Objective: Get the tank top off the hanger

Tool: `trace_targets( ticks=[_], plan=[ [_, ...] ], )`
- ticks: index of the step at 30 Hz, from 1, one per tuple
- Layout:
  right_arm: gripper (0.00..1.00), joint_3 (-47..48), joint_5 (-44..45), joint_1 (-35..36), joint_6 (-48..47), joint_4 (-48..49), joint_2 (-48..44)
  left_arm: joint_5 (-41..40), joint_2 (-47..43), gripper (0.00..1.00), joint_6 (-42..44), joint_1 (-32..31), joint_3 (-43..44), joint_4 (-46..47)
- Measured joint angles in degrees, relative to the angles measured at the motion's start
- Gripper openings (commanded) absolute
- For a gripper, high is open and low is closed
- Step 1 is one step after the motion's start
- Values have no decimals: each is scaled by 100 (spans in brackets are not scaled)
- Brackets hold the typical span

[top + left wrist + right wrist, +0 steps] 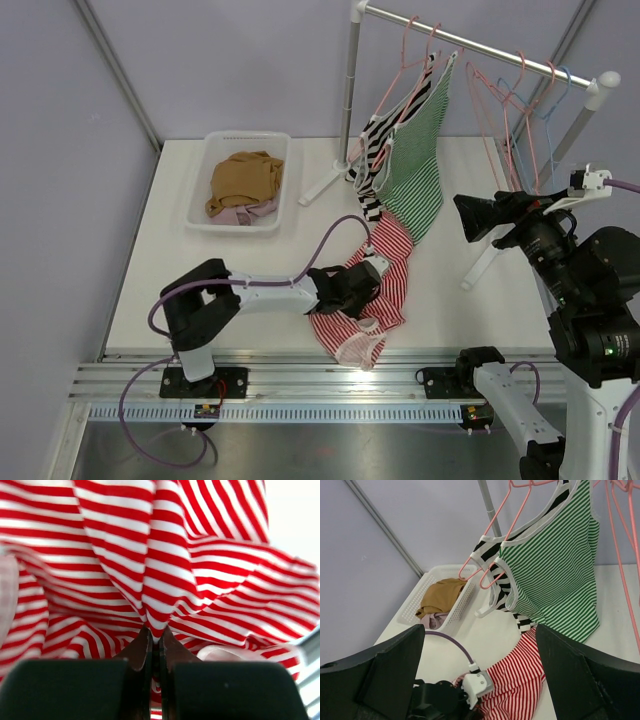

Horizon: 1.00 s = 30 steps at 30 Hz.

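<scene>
A red-and-white striped tank top [388, 255] [165, 565] [520, 680] lies crumpled on the white table [258, 250], off any hanger. My left gripper [366, 292] [155, 632] is shut on a raised fold of it. A green striped tank top [415, 160] [555, 570] and a black-and-white striped one [372, 160] [492, 570] hang on pink hangers [408, 60] [495, 535] from the rail [480, 45]. My right gripper [478, 218] [480, 630] is open and empty, raised at the right and facing the hanging tops.
A white basket [212, 150] [465, 600] holding brown and pink clothes sits at the back left. Empty pink and blue hangers [515, 110] hang further right on the rail. The rack's post [349, 90] and feet stand on the table behind the red top.
</scene>
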Motion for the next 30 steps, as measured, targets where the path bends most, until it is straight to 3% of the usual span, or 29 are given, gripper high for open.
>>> trace_targets(
  ticks=[8, 17, 24, 30],
  plan=[
    [99, -260, -22, 0, -15, 63, -142, -1023, -2028, 0, -13, 0, -195, -955],
    [100, -389, -103, 0, -11, 131, -166, -2472, -3104, 0, 94, 452, 863, -2236],
    [100, -481, -142, 0, 42, 205, -223, -2658, -3178, 0, 507, 1718, 2236, -2889],
    [100, -570, -238, 0, 125, 299, -223, -2299, -2612, 0, 785, 2973, 3587, -3169]
  ],
)
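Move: The left gripper is shut on the bunched red-striped tank top, just above the table. The white basket it is bound for stands about 33 cm ahead and 33 cm to the left, its middle 3 cm higher, with the brown garment in it. The rack's near-left foot is some 33 cm ahead and 11 cm left; the green-striped top hangs roughly 24 cm ahead, 9 cm right and 22 cm up. From the right hand the basket lies around 31 cm ahead, 46 cm left and 41 cm below. Keep the left gripper shut on the red-striped tank top and lift it off the table, up about 35 cm in all. Carry it left the whole way, and more and more forward as it rises, towards the white basket, while the wrist turns some 40 degrees counter-clockwise and the fingers tip up from pointing steeply down. ##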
